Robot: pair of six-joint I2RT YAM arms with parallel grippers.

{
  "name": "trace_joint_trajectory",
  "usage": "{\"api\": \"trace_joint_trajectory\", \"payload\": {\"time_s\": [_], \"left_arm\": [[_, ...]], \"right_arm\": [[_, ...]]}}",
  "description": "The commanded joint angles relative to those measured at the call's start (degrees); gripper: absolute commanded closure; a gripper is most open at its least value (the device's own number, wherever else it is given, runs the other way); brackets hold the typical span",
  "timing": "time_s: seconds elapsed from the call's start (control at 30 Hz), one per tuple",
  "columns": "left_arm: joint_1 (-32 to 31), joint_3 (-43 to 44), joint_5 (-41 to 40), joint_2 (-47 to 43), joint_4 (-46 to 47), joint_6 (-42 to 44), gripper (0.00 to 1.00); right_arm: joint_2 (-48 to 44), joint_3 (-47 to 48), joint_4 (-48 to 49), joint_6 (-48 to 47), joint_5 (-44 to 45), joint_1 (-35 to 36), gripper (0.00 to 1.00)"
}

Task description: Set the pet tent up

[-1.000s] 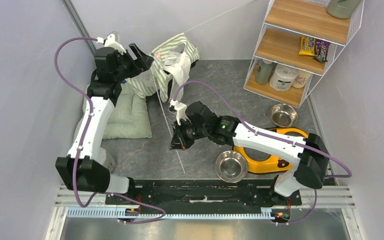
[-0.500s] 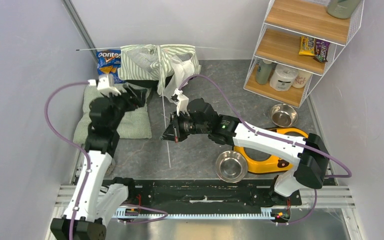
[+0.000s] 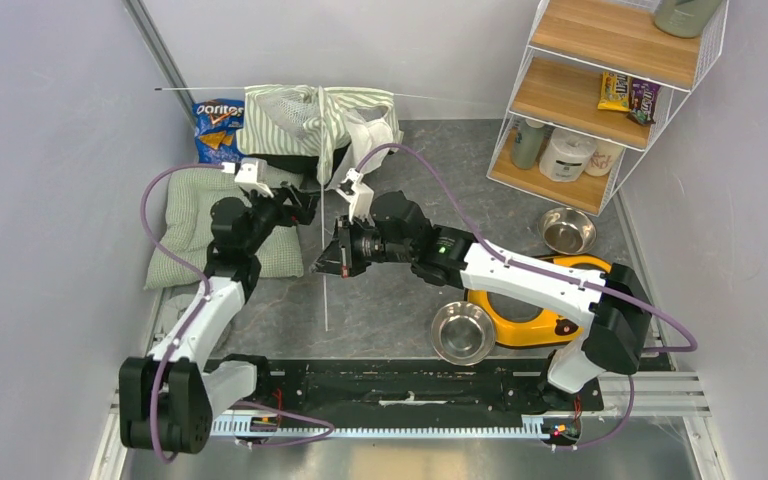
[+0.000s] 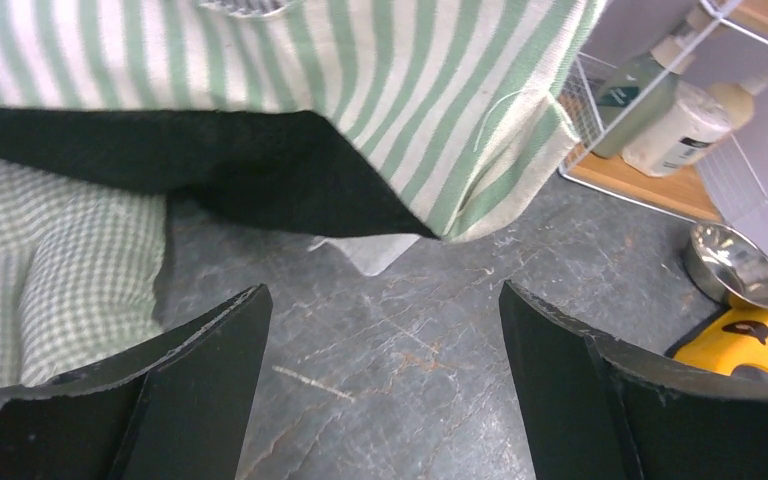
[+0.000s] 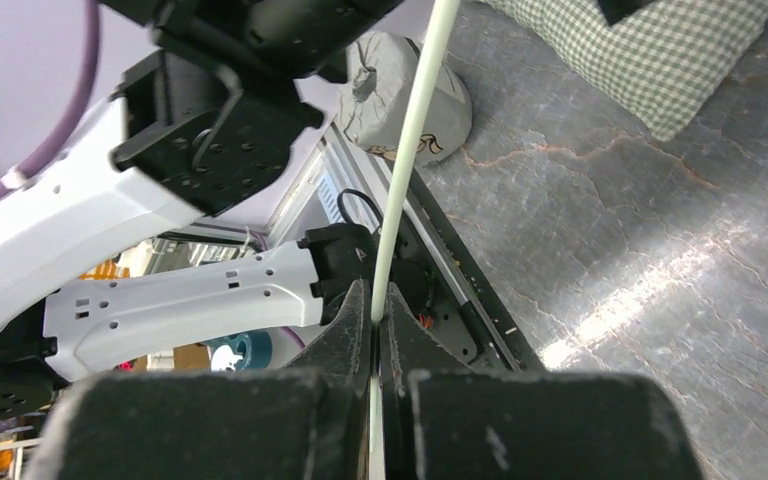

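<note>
The pet tent (image 3: 300, 120), green-and-white striped with mesh, lies slumped against the back wall; its striped cloth and black base fill the top of the left wrist view (image 4: 360, 90). One thin pole (image 3: 324, 300) runs from the tent toward the near edge. My right gripper (image 3: 326, 262) is shut on it, and the wrist view shows the pole (image 5: 415, 120) pinched between the closed tips (image 5: 371, 300). My left gripper (image 3: 305, 205) hovers just in front of the tent, wide open (image 4: 382, 290) over bare floor, holding nothing.
A pale green cushion (image 3: 200, 230) lies left, partly under the left arm. A chip bag (image 3: 217, 128) stands behind it. Two steel bowls (image 3: 463, 332) (image 3: 567, 230) and a yellow bowl holder (image 3: 520, 310) sit right. A wire shelf (image 3: 600, 90) fills the far right corner.
My left arm has drawn back from the tent to just over the cushion's edge, uncovering the chip bag. The tent has settled flatter against the wall. The right gripper shifted left with the pole.
</note>
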Motion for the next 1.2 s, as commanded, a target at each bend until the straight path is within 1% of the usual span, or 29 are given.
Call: {"api": "trace_joint_trajectory", "payload": {"time_s": [0.0,0.03,0.1,0.2,0.43,0.6,0.77,0.87,0.93,1.0,1.1,1.13,1.17], "left_arm": [[-0.3,0.2,7.8,4.6,16.7,3.7,0.09],[-0.3,-0.8,9.2,5.4,20.1,4.1,0.10],[-0.4,-2.8,9.4,6.2,26.3,4.3,0.10],[-1.2,-4.1,10.3,8.9,32.5,4.2,0.11],[-4.4,-3.9,5.2,14.9,39.3,7.1,0.13],[-6.5,-2.5,2.7,18.2,41.4,9.7,0.19],[-7.1,-2.9,1.6,19.6,42.6,12.1,0.35],[-7.1,-3.9,1.7,19.7,44.1,13.4,0.49],[-7.1,-4.0,1.7,19.7,44.0,13.7,0.56],[-7.1,-3.9,1.5,19.6,43.7,13.7,0.64],[-7.1,-3.4,1.6,19.3,42.3,13.7,0.81],[-7.1,-3.3,1.8,19.3,42.0,13.8,0.92],[-7.1,-3.2,1.8,19.1,41.6,13.7,0.98]], "right_arm": [[0.9,3.5,5.9,-0.8,1.9,-0.7,1.00],[1.0,3.8,6.2,-0.5,1.5,-0.7,1.00],[1.2,4.3,6.4,-0.2,0.8,-0.7,1.00],[1.1,5.0,5.4,-0.7,0.0,-0.7,1.00],[0.3,4.9,5.4,-0.7,-1.0,-0.7,1.00],[-0.1,4.5,5.5,-0.8,-1.8,-0.7,1.00],[-0.3,4.3,5.6,-0.7,-1.8,-0.7,1.00],[-0.4,4.4,5.7,-0.6,-1.7,-0.7,1.00],[-0.5,4.3,5.7,-0.8,-1.5,-0.7,1.00],[-0.6,4.3,5.7,-0.9,-1.5,-0.7,1.00],[-0.8,4.0,5.7,-1.1,-1.2,-0.7,1.00],[-0.7,3.9,5.7,-1.1,-1.1,-0.7,1.00],[-0.9,3.9,5.5,-1.3,-0.9,-0.7,1.00]]}}
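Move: The tent's hanging striped flap tip lies about 5 cm ahead of the left hand, 5 cm to its right and some 1 cm higher. From that hand, the checked cushion is roughly 24 cm left, 4 cm back and 18 cm below; the white cloth is 14 cm ahead, 9 cm right and 8 cm lower. From the pole-holding right hand, the flap tip is about 16 cm straight ahead and 3 cm lower. Left hand slides about 5 cm right and 4 cm forward, tipping up 20 degrees, and pinches the striped flap tip. ##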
